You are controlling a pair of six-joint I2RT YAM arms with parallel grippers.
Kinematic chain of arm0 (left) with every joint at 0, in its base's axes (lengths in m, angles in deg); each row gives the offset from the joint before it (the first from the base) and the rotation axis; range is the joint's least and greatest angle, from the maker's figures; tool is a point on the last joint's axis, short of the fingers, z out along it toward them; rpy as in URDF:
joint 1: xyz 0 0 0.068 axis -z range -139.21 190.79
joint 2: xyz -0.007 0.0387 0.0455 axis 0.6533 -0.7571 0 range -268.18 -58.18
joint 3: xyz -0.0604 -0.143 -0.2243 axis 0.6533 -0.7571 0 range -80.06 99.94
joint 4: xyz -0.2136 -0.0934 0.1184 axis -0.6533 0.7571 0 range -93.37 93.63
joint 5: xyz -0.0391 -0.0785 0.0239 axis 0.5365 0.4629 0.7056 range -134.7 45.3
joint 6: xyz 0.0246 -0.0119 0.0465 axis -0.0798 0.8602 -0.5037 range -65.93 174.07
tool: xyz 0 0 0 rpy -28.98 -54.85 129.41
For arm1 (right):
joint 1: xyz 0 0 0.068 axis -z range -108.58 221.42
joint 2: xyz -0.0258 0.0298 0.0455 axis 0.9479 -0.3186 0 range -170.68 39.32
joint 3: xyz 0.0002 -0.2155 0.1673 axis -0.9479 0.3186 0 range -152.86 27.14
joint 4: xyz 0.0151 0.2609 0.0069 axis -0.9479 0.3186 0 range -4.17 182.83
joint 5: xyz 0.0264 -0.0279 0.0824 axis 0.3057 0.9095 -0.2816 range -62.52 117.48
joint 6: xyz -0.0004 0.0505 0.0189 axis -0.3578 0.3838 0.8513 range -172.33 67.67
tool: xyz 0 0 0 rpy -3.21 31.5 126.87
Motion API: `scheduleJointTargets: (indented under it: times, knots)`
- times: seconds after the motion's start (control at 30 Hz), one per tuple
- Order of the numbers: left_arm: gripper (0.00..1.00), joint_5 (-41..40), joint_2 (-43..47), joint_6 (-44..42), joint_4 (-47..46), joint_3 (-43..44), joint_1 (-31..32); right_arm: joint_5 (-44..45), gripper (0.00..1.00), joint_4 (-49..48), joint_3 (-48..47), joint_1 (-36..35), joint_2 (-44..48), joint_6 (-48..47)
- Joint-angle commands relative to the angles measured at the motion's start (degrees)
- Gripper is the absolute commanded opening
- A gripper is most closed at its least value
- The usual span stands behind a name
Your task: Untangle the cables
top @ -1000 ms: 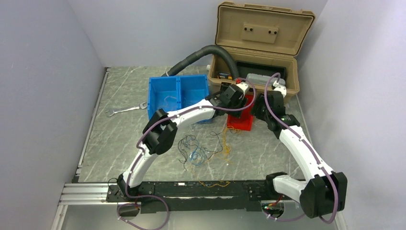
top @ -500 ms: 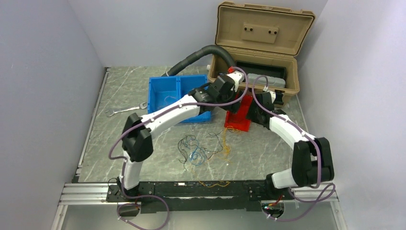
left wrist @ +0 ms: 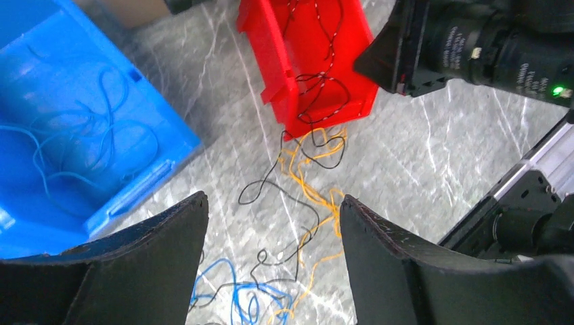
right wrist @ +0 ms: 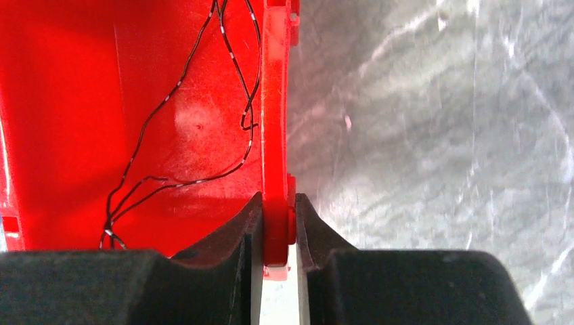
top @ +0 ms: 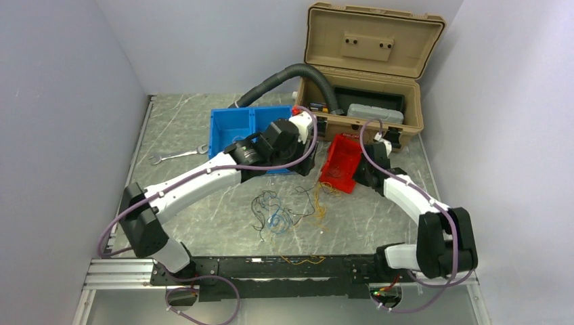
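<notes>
The cables lie as a loose tangle of black, yellow and blue wires on the marble table, in front of the bins. My left gripper hangs open above the tangle's far end, with nothing between its fingers. A red bin sits tilted just right of it and holds a black-and-white wire. One black wire trails out over the bin's near edge. My right gripper is shut on the red bin's right wall.
A blue two-compartment bin with a thin blue wire inside stands left of the red bin. Behind are an open tan toolbox and a grey corrugated hose. A wrench lies at the left. A yellow wire rests by the near rail.
My left arm has swung back and left from the toolbox to the blue bin's front, jaws wider. My right gripper has closed on the red bin's wall, and the bin has turned.
</notes>
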Motion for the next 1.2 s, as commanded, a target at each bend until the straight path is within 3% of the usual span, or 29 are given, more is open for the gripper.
scheduleJointTargets:
  times: [0.0,0.3,0.33,0.4,0.5,0.67,0.77,0.9,1.17]
  knots:
    - [0.74,-0.2,5.5,1.2,-2.4,-4.0,0.3,-1.7,0.16,0.8,3.4,-0.4,6.9,3.3]
    - [0.73,0.5,11.1,2.3,-5.8,-13.5,0.2,-1.1,0.14,10.6,7.4,-1.3,20.6,5.5]
    - [0.73,1.5,11.3,2.2,-6.9,-15.1,0.2,-0.8,0.19,12.1,7.8,-1.4,21.9,5.9]
    - [0.73,2.9,11.5,2.1,-8.8,-17.2,0.2,0.2,0.37,13.9,8.2,-1.6,24.1,6.4]
    - [0.73,4.6,10.9,2.5,-10.1,-19.3,0.3,0.4,0.52,16.2,7.8,-1.7,26.3,6.6]
    - [0.73,6.8,11.0,3.3,-11.0,-22.3,0.7,0.2,0.58,20.1,4.0,-4.6,27.4,4.7]
    - [0.73,7.4,12.4,3.5,-11.8,-24.7,1.0,-0.5,0.58,22.0,1.8,-9.4,28.0,3.0]
    - [0.73,5.8,12.2,3.1,-11.1,-26.9,1.0,1.3,0.59,24.2,0.1,-21.4,28.4,6.9]
    - [0.72,7.7,8.5,2.0,-11.8,-26.7,-0.7,4.2,0.62,15.3,6.8,-38.3,25.9,20.0]
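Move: The right hand grips the red bin's right wall; the bin's middle lies about 5 cm ahead, 5 cm left and 3 cm below. From that hand, the yellow cable is some 8 cm back and 11 cm left, 6 cm down. From the left hand, high over the table, the blue cable is roughly 8 cm back, 7 cm left and 23 cm down, and the yellow cable some 4 cm back and 7 cm right. Still pinching the red bin's right wall, the right hand drags the bin straight back about 5 cm, then opens, lets go and backs off while rising. It next sweeps left and farther back to come over the yellow cable, turning some 20 degrees counter-clockwise. The left hand stays open, first drawing back and left, then mainly sinking, about 10 cm in all, towards the blue cable. ##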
